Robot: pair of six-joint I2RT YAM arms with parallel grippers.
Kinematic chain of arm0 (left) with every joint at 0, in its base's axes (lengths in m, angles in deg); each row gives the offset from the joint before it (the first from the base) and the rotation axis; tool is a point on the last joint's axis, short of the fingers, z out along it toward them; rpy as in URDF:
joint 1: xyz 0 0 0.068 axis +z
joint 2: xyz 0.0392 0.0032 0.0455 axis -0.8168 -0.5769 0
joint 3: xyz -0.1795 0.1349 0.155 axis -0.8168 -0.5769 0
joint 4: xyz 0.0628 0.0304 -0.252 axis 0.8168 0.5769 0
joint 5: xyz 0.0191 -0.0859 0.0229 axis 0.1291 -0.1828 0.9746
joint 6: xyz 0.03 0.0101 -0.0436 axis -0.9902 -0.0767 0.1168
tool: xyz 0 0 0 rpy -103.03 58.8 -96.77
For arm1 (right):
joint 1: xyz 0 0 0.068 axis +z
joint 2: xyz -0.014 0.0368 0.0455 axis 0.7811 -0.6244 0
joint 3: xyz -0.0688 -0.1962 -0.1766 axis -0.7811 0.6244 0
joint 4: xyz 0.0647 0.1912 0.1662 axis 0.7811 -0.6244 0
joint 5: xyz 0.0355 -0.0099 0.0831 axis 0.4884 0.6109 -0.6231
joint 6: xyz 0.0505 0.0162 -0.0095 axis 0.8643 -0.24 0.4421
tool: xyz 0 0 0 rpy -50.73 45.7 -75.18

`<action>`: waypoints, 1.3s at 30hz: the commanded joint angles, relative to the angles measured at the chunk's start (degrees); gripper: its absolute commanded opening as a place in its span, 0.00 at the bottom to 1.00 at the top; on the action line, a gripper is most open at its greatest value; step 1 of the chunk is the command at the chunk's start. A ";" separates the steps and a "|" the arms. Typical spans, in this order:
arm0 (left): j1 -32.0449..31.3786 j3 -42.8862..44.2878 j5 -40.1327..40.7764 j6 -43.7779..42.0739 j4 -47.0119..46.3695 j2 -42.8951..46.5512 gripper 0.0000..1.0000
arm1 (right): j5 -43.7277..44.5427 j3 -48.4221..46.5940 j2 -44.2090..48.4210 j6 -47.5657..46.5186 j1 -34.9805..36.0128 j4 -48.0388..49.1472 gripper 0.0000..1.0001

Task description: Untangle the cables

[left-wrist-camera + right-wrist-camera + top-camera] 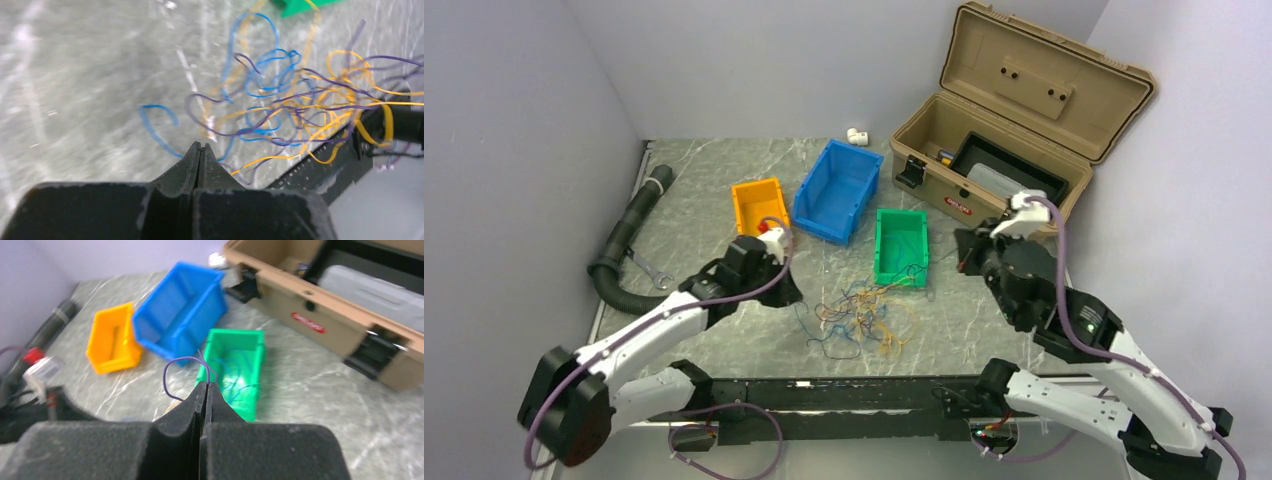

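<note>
The cables [864,315] lie in a loose tangle of blue, yellow-orange and dark purple wires on the marble table, near its front edge. In the left wrist view the same cables [285,110] spread ahead and to the right of my left gripper [201,145]. That gripper is shut. A blue wire [152,127] runs behind its tips, and I cannot tell if it is pinched. My right gripper [206,384] is shut on a thin purple cable [170,376] that loops up to its left, in front of the green bin [248,342]. From above, the right gripper [966,256] hovers right of that bin.
A green bin [901,246] with a few wires in it, a blue bin [838,190] and an orange bin [760,207] stand behind the tangle. An open tan toolbox [1014,130] is at the back right. A black corrugated hose [629,235] and a wrench [652,270] lie on the left.
</note>
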 commanded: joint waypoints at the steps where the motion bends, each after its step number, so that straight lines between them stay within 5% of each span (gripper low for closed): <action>1: 5.51 -2.93 4.38 -0.72 3.42 8.65 0.00 | 16.15 -1.64 5.80 5.16 0.15 -8.49 0.00; 6: 6.06 -2.72 4.17 -1.59 3.36 14.05 0.00 | 4.34 0.64 10.26 -0.44 0.15 -1.11 0.00; 15: 0.90 0.61 3.11 -2.95 0.26 13.01 0.02 | -13.73 -9.78 -0.04 -6.44 0.15 1.75 0.00; 20: -7.49 2.27 5.76 -5.36 -3.05 12.33 0.33 | -21.26 -15.55 -4.10 -8.20 0.17 5.52 0.00; 28: -14.74 0.49 6.29 -10.32 -18.80 15.53 0.68 | -26.02 -22.72 -11.22 -8.25 0.17 8.50 0.00; 39: -23.86 0.13 9.76 -22.41 -36.14 11.39 0.75 | -28.49 -22.12 -12.36 -6.17 0.16 11.74 0.00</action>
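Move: Some 16 cm to the right hand's left, 2 cm back and 33 cm below lies the tangle's middle; this hand already holds a purple cable drawn from it. The green bin stands about 14 cm ahead, 6 cm left and 31 cm below, the blue bin some 28 cm ahead, 22 cm left and 30 cm below. For the closed left hand, the tangle lies roughly 12 cm right, 1 cm back and 10 cm below. Keeping its pinch on the purple cable, the right hand goes 5 cm right, then reverses, sweeping some 15 cm left while rising about 12 cm and turning some 30 degrees counter-clockwise. The left hand first pulls about 4 cm left and lifts, then opens wide, letting go of a blue strand, swings 12 cm back right and climbs to 15 cm above its start, fingers tipping up to about level. ##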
